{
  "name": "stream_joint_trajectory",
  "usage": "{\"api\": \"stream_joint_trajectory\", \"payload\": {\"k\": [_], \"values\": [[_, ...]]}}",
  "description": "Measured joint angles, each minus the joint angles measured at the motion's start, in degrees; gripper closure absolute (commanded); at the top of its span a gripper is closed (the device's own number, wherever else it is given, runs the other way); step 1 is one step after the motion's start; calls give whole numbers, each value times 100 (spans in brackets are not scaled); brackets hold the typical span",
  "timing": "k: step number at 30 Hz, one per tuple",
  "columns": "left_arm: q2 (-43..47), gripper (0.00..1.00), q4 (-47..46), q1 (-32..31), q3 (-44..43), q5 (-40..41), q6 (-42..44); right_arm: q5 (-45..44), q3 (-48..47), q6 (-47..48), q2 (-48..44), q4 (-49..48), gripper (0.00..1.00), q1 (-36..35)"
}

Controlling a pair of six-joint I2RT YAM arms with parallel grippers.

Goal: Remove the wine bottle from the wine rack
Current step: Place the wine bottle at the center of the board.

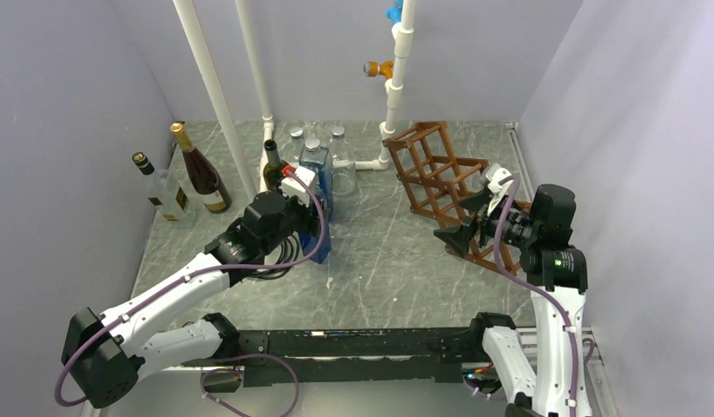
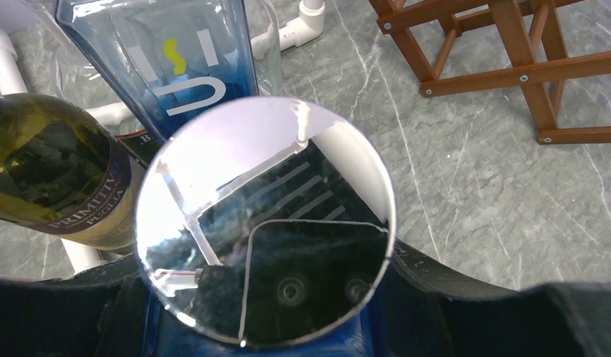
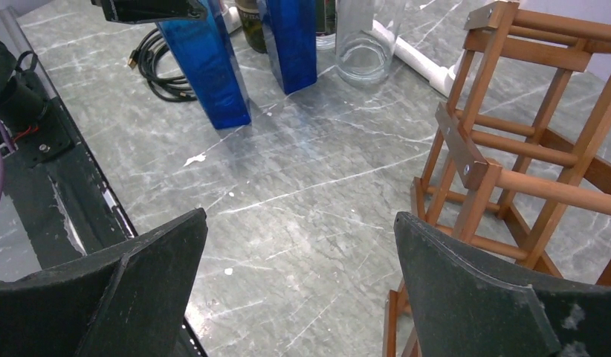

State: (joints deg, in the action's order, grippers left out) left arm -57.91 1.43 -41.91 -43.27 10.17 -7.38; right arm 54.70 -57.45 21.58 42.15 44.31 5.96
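The reddish-brown wine rack [image 1: 432, 169] [image 3: 511, 149] [image 2: 511, 67] stands skewed on the grey table at the right; the cells that show hold nothing. My left gripper [image 1: 306, 204] [image 2: 265, 312] is shut on a tall blue bottle [image 1: 321, 239] [image 3: 209, 71] that stands upright on the table left of the rack. The bottle's round mirror-like top [image 2: 265, 223] fills the left wrist view. Just left of the rack's near corner, my right gripper [image 1: 462, 221] [image 3: 299, 260] hangs open over bare table, with nothing between its fingers.
Behind the held bottle stand a second blue bottle [image 1: 314, 161] [image 2: 169, 59], a dark green wine bottle [image 1: 272, 165] [image 2: 50, 178] and clear bottles [image 1: 340, 161] [image 3: 362, 44]. Two more bottles [image 1: 201, 169] stand far left. White pipes [image 1: 214, 87] rise at the back. A black cable [image 3: 157, 67] lies near the left arm.
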Motion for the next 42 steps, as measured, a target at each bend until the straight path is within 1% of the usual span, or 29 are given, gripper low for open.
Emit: {"api": "stream_joint_trajectory", "payload": {"k": [8, 11, 12, 15, 17, 21, 28, 35, 42], "values": [[107, 62, 63, 2, 46, 13, -83, 282, 223, -13, -205, -15, 0, 317], [111, 58, 63, 11, 52, 7, -98, 326, 269, -11, -260, -17, 0, 374], [111, 54, 63, 11, 52, 2, -107, 339, 275, -11, -264, -17, 0, 385], [111, 39, 66, 17, 50, -22, -122, 407, 299, -13, -278, -20, 0, 433], [116, 35, 66, 22, 50, -50, -149, 439, 337, -13, -304, -22, 0, 457], [179, 29, 149, 22, 50, -164, -192, 457, 396, -15, -328, -22, 0, 485], [481, 15, 107, 22, 0, -400, -308, 535, 396, -13, -330, -22, 0, 533], [575, 10, 109, 22, -181, -476, -295, 592, 396, -13, -367, -22, 0, 566], [848, 1, 380, 22, -376, -739, -234, 592, 439, -15, -420, -26, 0, 592]]}}
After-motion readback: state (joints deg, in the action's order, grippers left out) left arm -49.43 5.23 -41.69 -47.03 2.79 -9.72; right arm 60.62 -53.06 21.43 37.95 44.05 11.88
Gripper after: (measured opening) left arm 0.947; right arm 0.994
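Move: The left hand is gripping the blue bottle high on its body; the bottle's middle is about 6 cm straight below, over its spot on the board. From this hand the second blue bottle stands some 12 cm ahead with 0 sideways, the green wine bottle about 12 cm ahead and 8 cm left, and the cable coil level, some 12 cm left, down on the board. From the right hand the held bottle is roughly 6 cm ahead, 32 cm left and 12 cm lower. The left fingers keep their grip on the upper part of the blue bottle, nearly still, for about the first half, then open almost fully and let go of it. As they open, the hand rises about 6 cm and draws back some 3 cm, away from the bottle, rolling slightly so its left side dips. ##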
